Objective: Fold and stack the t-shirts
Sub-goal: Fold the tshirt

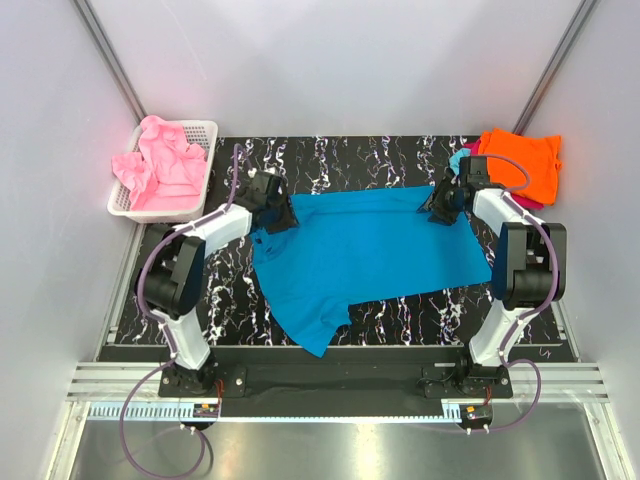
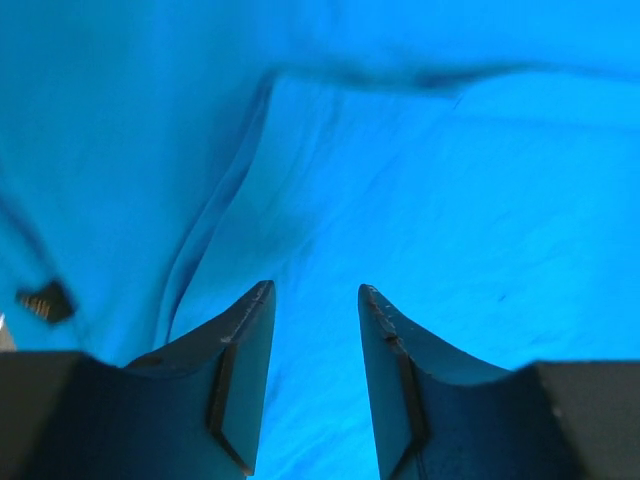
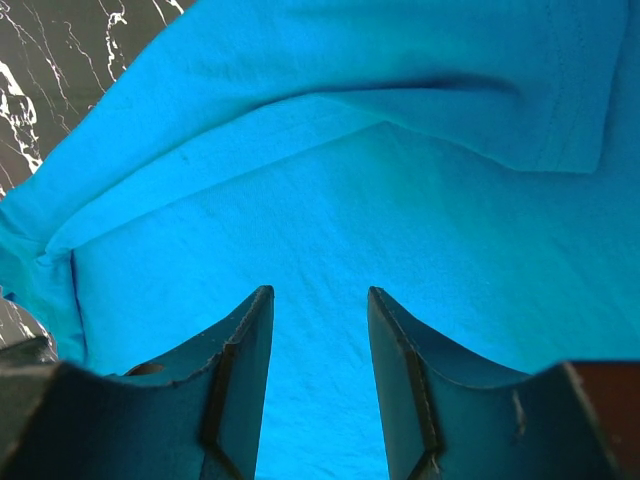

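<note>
A teal-blue t-shirt [image 1: 365,255] lies spread across the black marbled table [image 1: 400,160], one sleeve hanging toward the front edge. My left gripper [image 1: 282,222] hovers over its left end with jaws open; in the left wrist view the left gripper [image 2: 315,292] has only blue cloth [image 2: 420,200] below the gap. My right gripper [image 1: 437,212] sits over the shirt's far right end, also open. In the right wrist view the right gripper [image 3: 320,292] shows flat blue cloth [image 3: 330,200] beneath it, nothing pinched. Pink t-shirts [image 1: 165,165] fill the basket. An orange t-shirt [image 1: 522,160] tops a pile at the back right.
A white mesh basket [image 1: 203,135] stands at the table's back left corner. Under the orange shirt, magenta [image 1: 530,203] and light cyan [image 1: 458,160] cloth peek out. Grey walls enclose the table on three sides.
</note>
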Tool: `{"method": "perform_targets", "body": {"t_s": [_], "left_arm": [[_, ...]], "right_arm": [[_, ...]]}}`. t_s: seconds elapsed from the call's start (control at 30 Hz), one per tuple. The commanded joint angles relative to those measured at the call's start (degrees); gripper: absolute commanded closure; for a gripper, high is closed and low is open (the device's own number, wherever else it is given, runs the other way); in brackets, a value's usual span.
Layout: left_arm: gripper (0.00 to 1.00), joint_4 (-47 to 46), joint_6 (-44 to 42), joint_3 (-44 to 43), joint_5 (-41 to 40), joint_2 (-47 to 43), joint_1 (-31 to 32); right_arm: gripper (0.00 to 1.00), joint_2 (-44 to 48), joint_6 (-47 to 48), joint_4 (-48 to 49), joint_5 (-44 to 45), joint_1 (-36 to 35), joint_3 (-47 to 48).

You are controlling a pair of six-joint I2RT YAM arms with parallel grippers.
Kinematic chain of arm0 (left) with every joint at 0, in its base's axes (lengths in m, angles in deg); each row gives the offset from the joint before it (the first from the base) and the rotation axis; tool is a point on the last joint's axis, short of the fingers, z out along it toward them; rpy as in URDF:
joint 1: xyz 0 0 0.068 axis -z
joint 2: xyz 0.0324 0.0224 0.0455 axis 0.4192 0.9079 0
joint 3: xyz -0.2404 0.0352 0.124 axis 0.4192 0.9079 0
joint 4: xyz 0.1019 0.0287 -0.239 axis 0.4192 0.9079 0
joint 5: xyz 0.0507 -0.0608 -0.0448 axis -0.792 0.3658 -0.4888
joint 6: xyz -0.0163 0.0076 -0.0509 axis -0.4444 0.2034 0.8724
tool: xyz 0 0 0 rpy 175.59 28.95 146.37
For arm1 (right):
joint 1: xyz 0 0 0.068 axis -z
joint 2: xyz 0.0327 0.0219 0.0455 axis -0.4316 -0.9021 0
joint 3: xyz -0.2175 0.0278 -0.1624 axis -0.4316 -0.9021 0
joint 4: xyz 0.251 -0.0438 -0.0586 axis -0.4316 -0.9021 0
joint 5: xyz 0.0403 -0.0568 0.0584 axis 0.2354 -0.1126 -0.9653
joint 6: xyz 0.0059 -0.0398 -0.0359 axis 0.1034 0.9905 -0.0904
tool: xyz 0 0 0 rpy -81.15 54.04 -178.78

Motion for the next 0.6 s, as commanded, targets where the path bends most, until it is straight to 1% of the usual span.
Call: {"method": "perform_targets", "body": {"t_s": [0.0,0.1,0.27,0.4,0.57], "left_arm": [[0.56,-4.09,-0.72,-6.00,2.15,3.37,-1.65],[0.56,-3.56,-0.90,-9.87,2.16,6.71,-2.79],[0.57,-0.93,-1.60,-15.94,-1.53,11.38,-3.41],[0.57,0.22,-1.42,-17.00,-1.98,12.97,-3.41],[0.57,0.66,-0.72,-15.77,-2.06,12.88,-3.41]], "right_arm": [[0.50,1.44,0.85,0.75,0.08,-0.51,0.72],[0.50,0.74,0.76,0.66,-0.09,-0.51,1.16],[0.50,-0.32,1.02,0.66,0.17,-0.51,1.42],[0.50,-1.20,1.03,0.75,0.35,-0.51,1.95],[0.50,-1.47,0.85,0.66,0.43,-0.51,2.13]]}}
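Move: The t-shirt's fold near its far edge, where the left hand is heading, lies about 8 cm ahead of that hand, in line with it, and some 3 cm below. The white basket is roughly 23 cm to its left and 11 cm farther out. The right hand is over the t-shirt's upper right part, the cloth about 2 cm ahead and 4 cm below; the stacked shirts are some 16 cm to its right and 9 cm ahead. No fresh contact can be made out: the left hand, fingers staying part open, reaches forward about 7 cm over the t-shirt towards the fold by its far edge, then sinks some 2 cm as it slows, easing back slightly. The right hand stays in place with its fingers apart, then begins to sink towards the cloth by about 1 cm. ##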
